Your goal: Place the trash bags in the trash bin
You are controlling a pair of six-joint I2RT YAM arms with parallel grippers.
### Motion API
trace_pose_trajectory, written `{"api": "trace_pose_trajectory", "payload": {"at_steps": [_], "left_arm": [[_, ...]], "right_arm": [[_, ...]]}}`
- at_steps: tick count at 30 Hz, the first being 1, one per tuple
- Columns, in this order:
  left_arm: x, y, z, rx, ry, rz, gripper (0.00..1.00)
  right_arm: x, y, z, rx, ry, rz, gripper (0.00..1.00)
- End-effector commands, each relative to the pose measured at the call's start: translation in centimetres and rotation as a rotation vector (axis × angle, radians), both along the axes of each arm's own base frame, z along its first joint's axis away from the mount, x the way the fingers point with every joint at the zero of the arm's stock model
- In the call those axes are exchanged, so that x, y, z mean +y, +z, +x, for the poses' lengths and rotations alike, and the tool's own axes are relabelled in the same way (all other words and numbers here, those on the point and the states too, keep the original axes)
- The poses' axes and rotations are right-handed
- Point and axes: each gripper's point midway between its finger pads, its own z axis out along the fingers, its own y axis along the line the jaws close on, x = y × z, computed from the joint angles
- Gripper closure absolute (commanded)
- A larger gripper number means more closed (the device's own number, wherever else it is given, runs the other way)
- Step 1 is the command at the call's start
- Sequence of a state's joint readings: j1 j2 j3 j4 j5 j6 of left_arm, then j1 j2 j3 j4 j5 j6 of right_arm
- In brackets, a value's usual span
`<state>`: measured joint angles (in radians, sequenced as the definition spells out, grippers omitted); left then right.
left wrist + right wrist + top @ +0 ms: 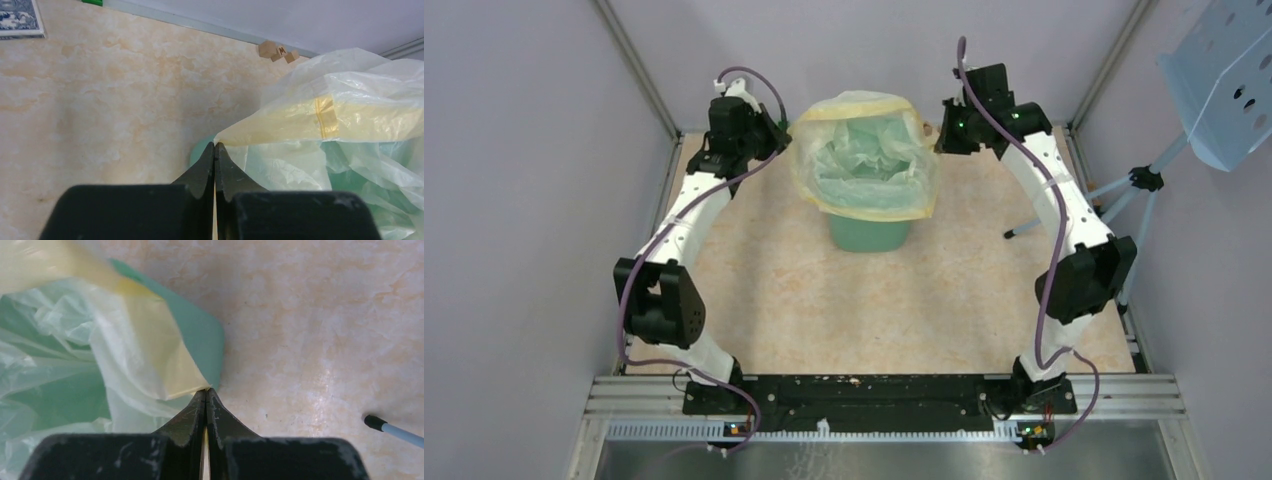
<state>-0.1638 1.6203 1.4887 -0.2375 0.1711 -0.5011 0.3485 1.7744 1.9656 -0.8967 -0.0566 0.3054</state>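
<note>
The mint-green trash bin (pixel 870 234) stands at the back middle of the table. The pale-yellow trash bag (pixel 864 150) lines it, its mouth spread wide above and around the bin's top. My left gripper (pixel 782 128) is at the bag's left rim, and my right gripper (pixel 939 130) is at its right rim. In the left wrist view the left gripper (pixel 215 145) is shut on a corner of the yellow rim band of the trash bag (pixel 320 117). In the right wrist view the right gripper (pixel 206 390) is shut on the bag's rim (pixel 165 360), beside the bin's corner (pixel 202 335).
Small wooden blocks (pixel 277 50) lie by the back wall, and a patterned card (pixel 17 17) lies at the far left. A tripod (pixel 1124 190) carrying a pale-blue perforated panel (pixel 1224 85) stands at the right, with one leg tip (pixel 375 422) on the table.
</note>
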Motion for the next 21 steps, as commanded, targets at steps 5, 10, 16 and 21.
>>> {"api": "trace_pose_trajectory", "payload": {"at_steps": [5, 10, 16, 21], "left_arm": [[-3.1, -0.7, 1.4, 0.001, -0.123, -0.140, 1.00], [-4.2, -3.4, 1.4, 0.068, -0.165, -0.186, 1.00], [-5.4, -4.9, 0.8, 0.079, -0.242, -0.223, 1.00], [-7.3, -5.3, 0.3, 0.086, -0.345, -0.289, 1.00]], "right_arm": [[0.2, -1.6, 3.2, 0.027, -0.058, 0.114, 1.00], [1.2, -4.3, 3.7, 0.080, -0.029, 0.131, 1.00], [1.3, -5.5, 4.2, 0.087, -0.018, 0.122, 1.00], [3.0, -6.5, 4.0, 0.109, 0.048, 0.190, 1.00]]}}
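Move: The trash bin, with the trash bag hanging inside it, has its middle about 15 cm right of the left hand, 3 cm nearer the base and some 19 cm below. From the right hand, the bin's middle is roughly 13 cm left, 2 cm ahead and 19 cm down. A card deck lies about 12 cm ahead and 10 cm left of the left hand; wooden blocks lie some 15 cm straight ahead of the right hand, both down on the table. The trash bag's open edge, still pinched at its two sides, is brought down around the trash bin's rim, both hands sinking about 6.5 cm with fingers kept shut. The left also swings some 5 cm right, in towards the bin, rolling right side down and turning clockwise; the right goes about 3.5 cm forward along the bin's right side, its fingers tipping slightly downward. ##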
